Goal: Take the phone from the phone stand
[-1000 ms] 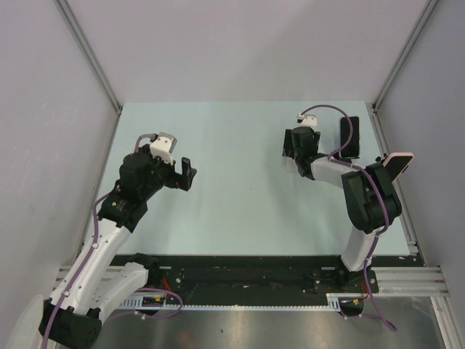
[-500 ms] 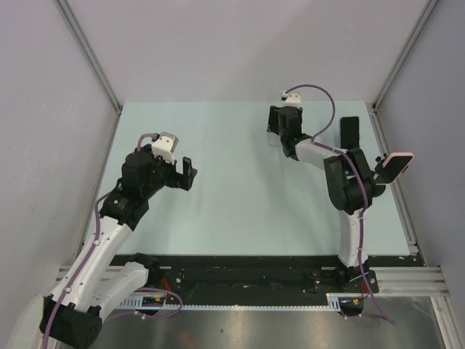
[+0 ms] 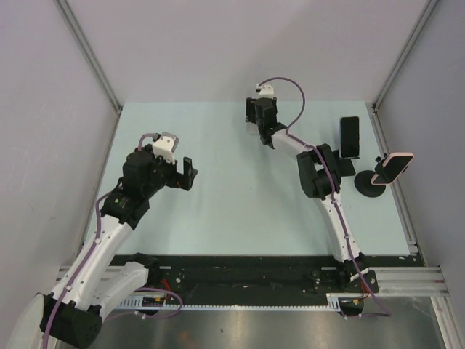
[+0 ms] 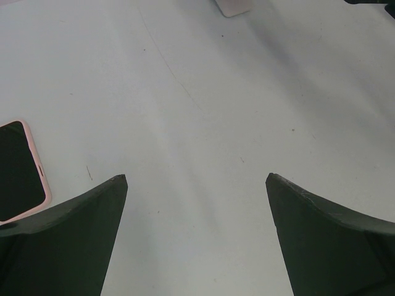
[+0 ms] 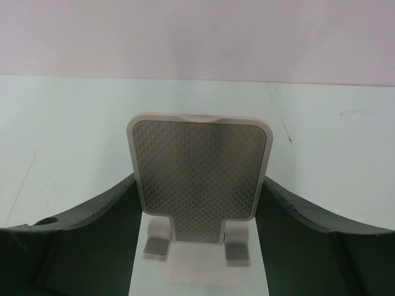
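A pink-cased phone (image 3: 393,168) leans on a black phone stand (image 3: 370,185) at the table's right edge. Just beyond it, a black phone (image 3: 349,137) stands propped on a dark stand. My right gripper (image 3: 260,120) is stretched to the far middle of the table. In its wrist view that right gripper (image 5: 199,179) is shut on a white phone stand (image 5: 200,154) with a grey textured pad, one finger against each side. My left gripper (image 3: 187,173) hovers at the left. In the left wrist view this left gripper (image 4: 196,179) stands open over bare table, with a pink-cased phone (image 4: 18,172) at the frame's left edge.
The pale table (image 3: 218,196) is closed in by grey walls on the left, the far side and the right. A black rail (image 3: 254,273) runs along its near edge. A white object (image 4: 234,6) sits at the top of the left wrist view.
My right arm has swung from beside the black phone towards the far middle of the table, its fingers closing somewhat. The left arm has not moved.
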You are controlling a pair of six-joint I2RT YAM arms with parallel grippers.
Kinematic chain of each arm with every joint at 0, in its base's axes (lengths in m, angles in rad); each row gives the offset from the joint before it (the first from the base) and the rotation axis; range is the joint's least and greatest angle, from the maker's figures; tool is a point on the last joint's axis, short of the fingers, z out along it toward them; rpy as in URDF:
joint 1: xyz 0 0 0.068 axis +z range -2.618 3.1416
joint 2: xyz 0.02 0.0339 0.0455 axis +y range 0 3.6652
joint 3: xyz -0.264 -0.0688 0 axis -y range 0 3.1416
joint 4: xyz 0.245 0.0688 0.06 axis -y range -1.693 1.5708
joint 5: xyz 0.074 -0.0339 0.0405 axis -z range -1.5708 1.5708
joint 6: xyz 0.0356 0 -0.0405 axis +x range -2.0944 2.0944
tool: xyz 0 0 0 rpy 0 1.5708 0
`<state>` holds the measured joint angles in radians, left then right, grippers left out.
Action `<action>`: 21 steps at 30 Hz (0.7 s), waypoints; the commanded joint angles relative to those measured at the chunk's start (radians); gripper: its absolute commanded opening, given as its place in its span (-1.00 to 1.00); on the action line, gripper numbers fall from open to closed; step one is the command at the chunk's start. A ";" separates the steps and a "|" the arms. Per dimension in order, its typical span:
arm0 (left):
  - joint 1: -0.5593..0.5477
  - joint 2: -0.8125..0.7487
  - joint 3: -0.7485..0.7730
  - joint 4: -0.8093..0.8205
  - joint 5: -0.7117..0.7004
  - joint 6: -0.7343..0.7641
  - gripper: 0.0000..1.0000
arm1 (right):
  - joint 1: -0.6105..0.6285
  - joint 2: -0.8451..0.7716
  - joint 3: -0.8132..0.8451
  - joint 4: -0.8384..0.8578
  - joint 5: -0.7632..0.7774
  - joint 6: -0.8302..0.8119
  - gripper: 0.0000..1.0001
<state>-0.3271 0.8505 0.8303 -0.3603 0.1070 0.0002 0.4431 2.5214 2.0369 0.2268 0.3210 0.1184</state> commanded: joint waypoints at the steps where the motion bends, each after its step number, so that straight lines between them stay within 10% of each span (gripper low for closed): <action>1: -0.004 -0.002 -0.003 0.029 -0.004 0.015 0.99 | 0.000 0.039 0.103 -0.058 0.009 0.000 -0.07; 9: -0.004 -0.005 -0.003 0.030 -0.009 0.017 1.00 | 0.000 -0.051 0.082 -0.109 -0.022 -0.014 0.97; 21: -0.004 -0.031 -0.002 0.029 0.003 0.011 1.00 | -0.055 -0.591 -0.288 -0.184 -0.103 -0.042 0.99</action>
<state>-0.3271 0.8455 0.8303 -0.3603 0.1074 -0.0002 0.4328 2.1746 1.8065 0.0517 0.2508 0.0937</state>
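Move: The phone stand, its phone already taken off, is between the right fingers: straight ahead and sideways level with them, its middle some 2 cm below. From there the black phone on its stand is about 33 cm to the right and 20 cm back, and the removed pink phone about 42 cm to the left, 17 cm back and 8 cm lower. From the left hand the stand lies roughly 37 cm ahead, 26 cm to the right and 15 cm below. Hold the right gripper nearly still around the phone stand and open the fingers fully, letting go of its sides. Then draw the hand up and back off the stand, ending about 8 cm higher and 6 cm back with a slight drift to the right, fingers staying wide open. ##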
